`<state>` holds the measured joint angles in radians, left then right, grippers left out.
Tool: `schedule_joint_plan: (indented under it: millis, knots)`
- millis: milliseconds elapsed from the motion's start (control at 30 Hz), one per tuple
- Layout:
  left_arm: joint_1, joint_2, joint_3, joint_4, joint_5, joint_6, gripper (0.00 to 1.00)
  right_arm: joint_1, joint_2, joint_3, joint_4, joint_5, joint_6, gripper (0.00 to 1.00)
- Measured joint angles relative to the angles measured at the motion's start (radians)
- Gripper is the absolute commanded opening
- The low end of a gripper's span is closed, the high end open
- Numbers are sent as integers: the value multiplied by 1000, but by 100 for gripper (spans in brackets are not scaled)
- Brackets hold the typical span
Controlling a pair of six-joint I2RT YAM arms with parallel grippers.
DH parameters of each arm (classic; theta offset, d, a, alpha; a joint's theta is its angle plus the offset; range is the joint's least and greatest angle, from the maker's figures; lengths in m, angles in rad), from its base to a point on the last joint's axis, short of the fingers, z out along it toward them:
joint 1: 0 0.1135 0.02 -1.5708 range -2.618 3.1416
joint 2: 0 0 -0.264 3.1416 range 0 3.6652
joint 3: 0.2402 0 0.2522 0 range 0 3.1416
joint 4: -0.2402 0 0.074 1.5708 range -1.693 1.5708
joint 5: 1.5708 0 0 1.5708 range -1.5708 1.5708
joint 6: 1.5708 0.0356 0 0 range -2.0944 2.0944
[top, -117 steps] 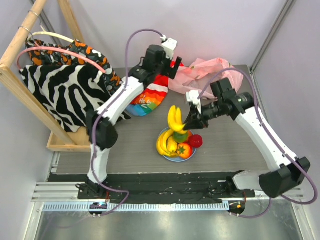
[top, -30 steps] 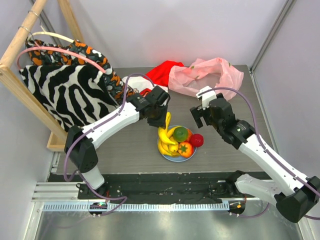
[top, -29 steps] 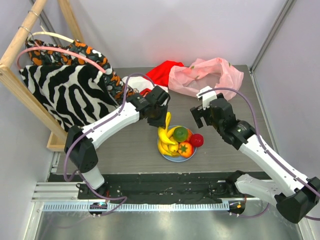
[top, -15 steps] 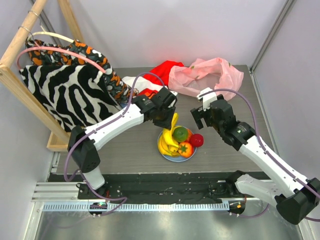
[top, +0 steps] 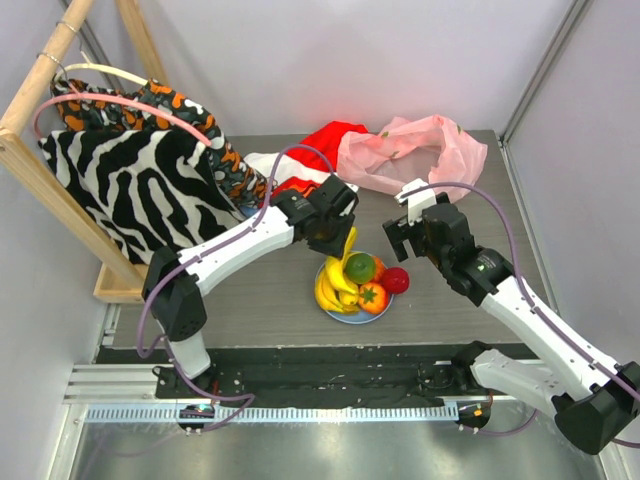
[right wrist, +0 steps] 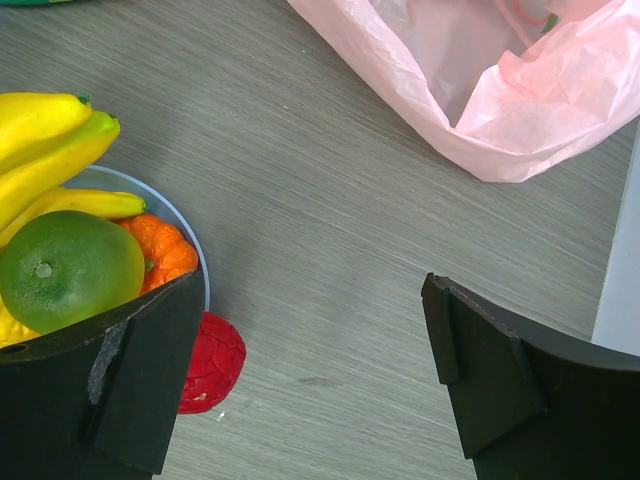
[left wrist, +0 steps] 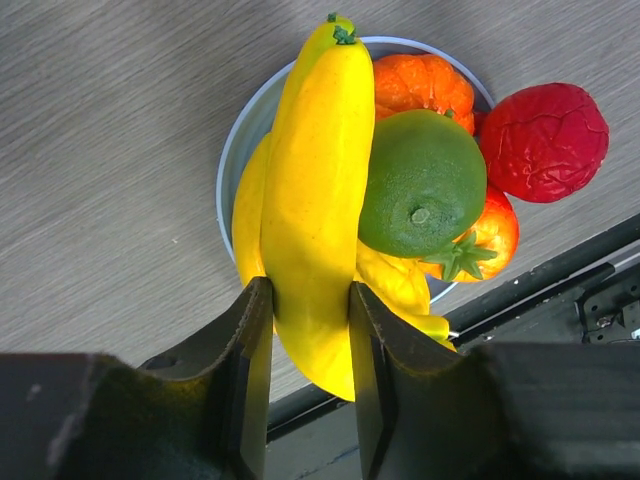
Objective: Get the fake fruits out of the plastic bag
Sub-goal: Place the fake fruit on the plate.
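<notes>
My left gripper is shut on a yellow banana bunch and holds it over the light-blue plate. On the plate lie a green round fruit, an orange fruit, an orange-red fruit with a green top and more bananas. A red round fruit lies on the table against the plate's right rim. My right gripper is open and empty, right of the plate; its jaws frame bare table. The pink plastic bag lies crumpled at the back right.
A red cloth and a white-and-striped cloth lie at the back, behind my left arm. A wooden rack with a zebra-striped cloth stands at the left. A grey wall borders the table's right edge.
Over the last second my left gripper has carried the banana bunch a little to the right, over the plate. My right gripper has drawn slightly away to the right and stays open.
</notes>
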<state>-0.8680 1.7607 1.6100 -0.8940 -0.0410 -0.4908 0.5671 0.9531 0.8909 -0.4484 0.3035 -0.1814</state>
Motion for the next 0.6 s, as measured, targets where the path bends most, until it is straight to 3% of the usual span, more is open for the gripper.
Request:
schedule_joint_plan:
  millis: [300, 600]
  knots:
    - [0, 15, 6, 3, 22, 0, 59, -5, -5, -3, 2, -3, 1, 99]
    - [0, 15, 6, 5, 27, -2, 72, -8, -4, -3, 6, -9, 0, 100]
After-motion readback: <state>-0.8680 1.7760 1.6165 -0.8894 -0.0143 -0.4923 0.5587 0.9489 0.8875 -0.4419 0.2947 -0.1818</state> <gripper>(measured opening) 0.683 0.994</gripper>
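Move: My left hand holds the long yellow fruit over the far left part of the plate, whose middle lies about 6 cm back, 4 cm to the right and 8 cm below. The green fruit sits roughly 5 cm right and 3 cm back, the tomato 9 cm right and 10 cm back, and the red fruit by the rim some 15 cm right and 5 cm back, all a little lower. From my right hand the plate is about 16 cm back, 15 cm left and 14 cm down. I let go of the long yellow fruit over the pile on the plate: my left fingers spread from about a third open to about two thirds, one to each side of it. While they open, the hand barely shifts, easing about half a centimetre to the right and a touch down, with no real turn of the wrist. ##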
